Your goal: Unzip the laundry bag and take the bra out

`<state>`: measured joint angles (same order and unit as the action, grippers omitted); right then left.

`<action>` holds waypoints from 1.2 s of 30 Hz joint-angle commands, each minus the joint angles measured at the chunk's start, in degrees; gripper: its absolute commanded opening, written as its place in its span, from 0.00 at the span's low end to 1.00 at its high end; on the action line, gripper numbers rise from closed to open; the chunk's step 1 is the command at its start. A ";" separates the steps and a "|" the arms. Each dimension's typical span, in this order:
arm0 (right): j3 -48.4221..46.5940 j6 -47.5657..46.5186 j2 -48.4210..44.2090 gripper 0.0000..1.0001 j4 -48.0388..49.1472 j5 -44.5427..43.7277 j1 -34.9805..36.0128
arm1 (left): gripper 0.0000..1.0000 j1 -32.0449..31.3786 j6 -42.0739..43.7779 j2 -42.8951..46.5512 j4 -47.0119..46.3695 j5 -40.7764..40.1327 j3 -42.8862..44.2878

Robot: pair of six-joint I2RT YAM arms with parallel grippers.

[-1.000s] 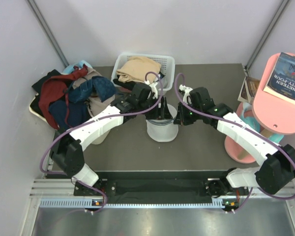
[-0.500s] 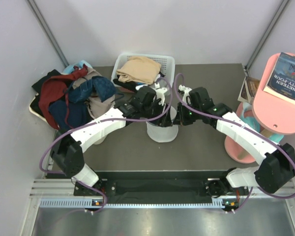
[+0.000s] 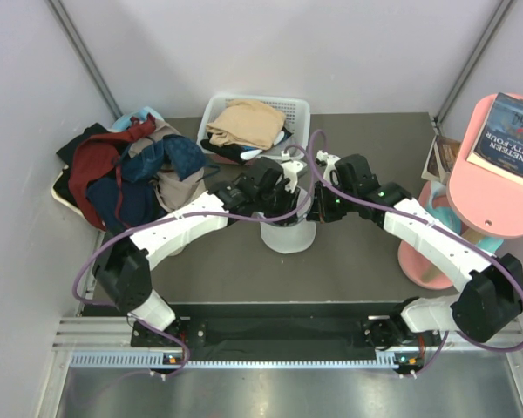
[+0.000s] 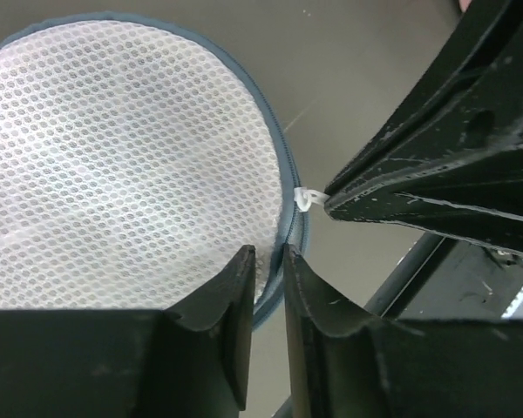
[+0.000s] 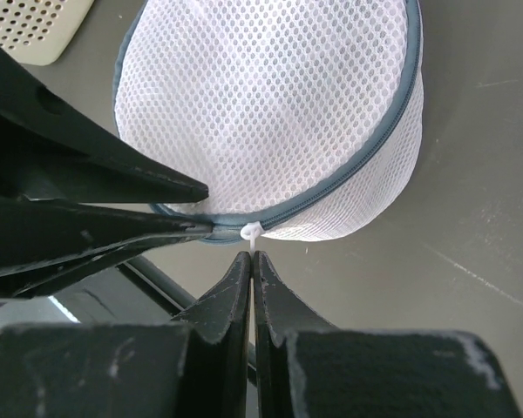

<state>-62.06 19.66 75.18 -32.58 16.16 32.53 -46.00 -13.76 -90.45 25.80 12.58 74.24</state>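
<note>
The laundry bag, a round whitish mesh pouch with a grey-blue zipper rim, stands mid-table; it also shows in the left wrist view and the right wrist view. My left gripper is shut on the bag's rim beside the zipper. My right gripper is shut on the small white zipper pull, which also shows in the left wrist view. The two grippers meet tip to tip at the rim. The zipper looks closed. The bra is hidden.
A white slotted basket with a tan folded garment stands just behind the bag. A pile of red and blue clothes lies at the far left. A pink stand with a book is at the right.
My left arm has swung right and lower, bringing its gripper to the bag's rim next to the right gripper. The right arm has barely moved.
</note>
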 commanded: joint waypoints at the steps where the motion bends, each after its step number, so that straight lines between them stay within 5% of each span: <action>1: -3.50 0.20 -1.00 0.00 1.99 0.80 0.69 | 0.18 -0.67 2.94 -0.86 0.30 -1.24 0.65; 5: -3.42 0.20 -1.17 0.00 1.90 0.71 0.60 | 0.00 -0.93 3.47 -1.21 -0.40 -0.01 -0.14; 36: -5.52 -9.38 8.67 0.00 4.89 1.41 -10.73 | 0.00 -1.02 8.40 12.84 8.82 0.35 -4.72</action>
<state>-64.64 13.10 82.08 -31.48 19.42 23.83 -46.68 -6.87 -82.17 29.54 13.58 69.60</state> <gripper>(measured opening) 0.005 0.010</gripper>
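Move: The left fingertips are astride the laundry bag's zip seam on its top rim, practically at the hand point. The zip pull, still pinched by the right fingers at their hand point, lies about 3 cm right of the left hand, level with it. From the right hand the laundry bag's middle is some 5 cm left, 3 cm ahead and 6 cm below; the white basket's middle is roughly 25 cm ahead, 12 cm left, 9 cm lower. Left closes on the seam, then draws back-left; right drags the zip pull about 5 cm forward, rightward and down. ##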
